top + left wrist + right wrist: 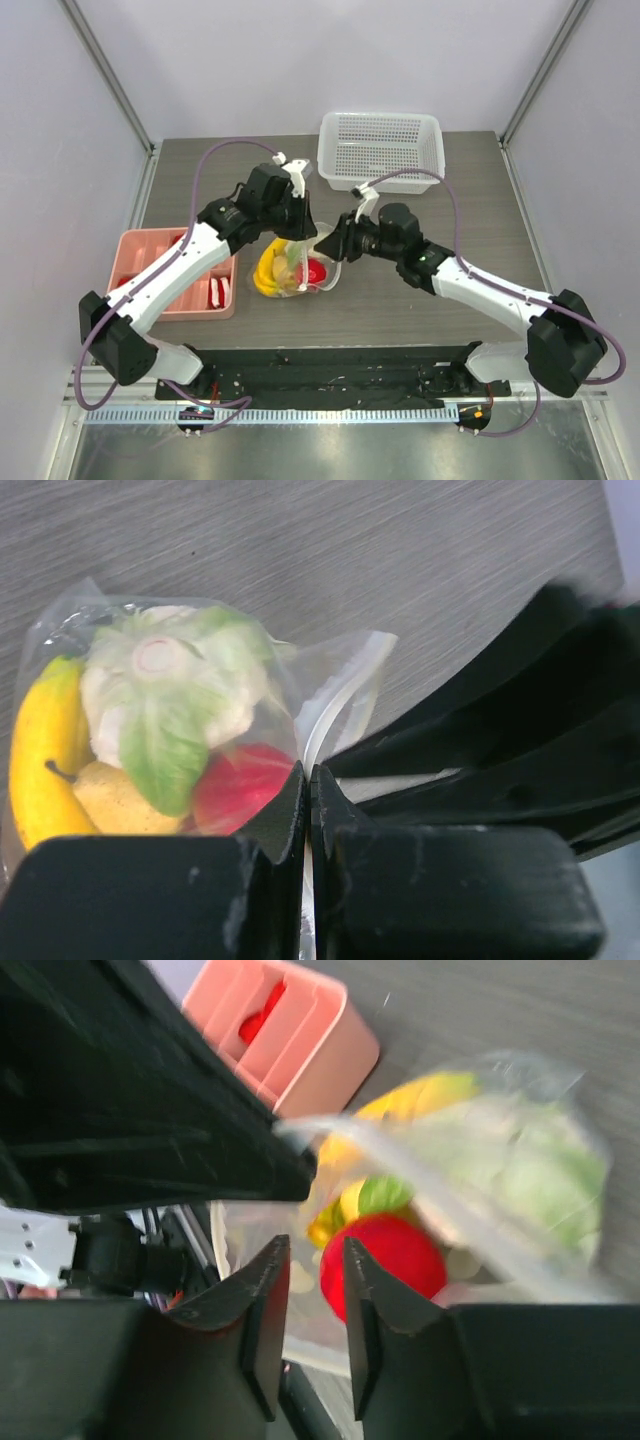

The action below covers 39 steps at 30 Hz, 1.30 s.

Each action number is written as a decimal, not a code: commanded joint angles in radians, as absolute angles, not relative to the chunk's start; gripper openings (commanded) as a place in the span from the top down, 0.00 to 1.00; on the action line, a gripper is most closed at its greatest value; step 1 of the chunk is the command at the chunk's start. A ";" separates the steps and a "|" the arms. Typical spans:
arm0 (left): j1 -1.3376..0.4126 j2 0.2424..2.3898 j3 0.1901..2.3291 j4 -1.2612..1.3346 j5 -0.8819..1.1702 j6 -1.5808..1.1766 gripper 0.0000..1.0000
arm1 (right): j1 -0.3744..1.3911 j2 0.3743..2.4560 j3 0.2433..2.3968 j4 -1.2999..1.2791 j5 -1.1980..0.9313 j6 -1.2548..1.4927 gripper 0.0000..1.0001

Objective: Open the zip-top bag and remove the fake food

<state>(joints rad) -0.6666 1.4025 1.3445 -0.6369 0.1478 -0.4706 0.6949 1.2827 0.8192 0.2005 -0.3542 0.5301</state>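
The zip-top bag (298, 262) lies mid-table, clear and crinkly, with the fake food inside: a yellow banana (40, 760), white cauliflower with green leaves (170, 695), a yellow-orange fruit (115, 800) and a red round fruit (240, 785). My left gripper (307, 770) is shut on the bag's upper edge, seen from above (300, 225). My right gripper (315, 1245) stands at the bag's right side (335, 245), its jaws a narrow gap apart with nothing pinched. Beyond that gap sit the bag's film (480, 1170) and the red fruit (395, 1255).
A white perforated basket (380, 150) stands at the back of the table. A pink tray (150, 250) with red pieces sits at the left, under my left arm, and shows in the right wrist view as well (300, 1030). Both arms meet over the bag.
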 commanded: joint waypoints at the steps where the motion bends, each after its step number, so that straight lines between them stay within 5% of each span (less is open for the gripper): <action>1: -0.667 1.347 1.345 -0.535 0.182 -0.483 1.00 | 0.784 1.264 0.799 0.226 -0.246 0.488 0.69; 5: -0.667 1.344 1.344 -0.523 0.204 -0.477 1.00 | 0.795 1.236 0.752 0.212 -0.193 0.430 0.61; 9: -0.666 1.350 1.344 -0.511 0.241 -0.465 1.00 | 0.798 1.311 0.750 0.271 -0.198 0.374 0.41; 21: -0.658 1.321 1.295 -0.465 0.250 -0.433 1.00 | 0.824 1.324 0.635 0.393 -0.163 0.212 0.13; 39: -0.614 1.328 1.175 -0.387 0.348 -0.531 1.00 | 0.844 1.483 0.572 0.603 -0.178 0.209 0.04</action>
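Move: Inside the bag, the red apple lies below the right hand: about 5 cm to its left, 3 cm ahead and 14 cm down. The cabbage sits some 9 cm ahead and 7 cm left of that hand, the yellow pear 3 cm ahead and 11 cm left, the banana 3 cm ahead and 15 cm left, all around 15 cm below. From the left hand the apple is almost straight beneath, 1 cm ahead, 2 cm right and 16 cm down. Sinking about 11 cm, the right hand drops into the bag's mouth towards the apple, after a short dip back that leaves it some 2 cm nearer its base. On the way its fingers spread from a third open to nearly full width, and the wrist tilts about 20 degrees so that they dip. The left hand keeps its shut fingertips on the zip rim, rising slightly and then easing down. ##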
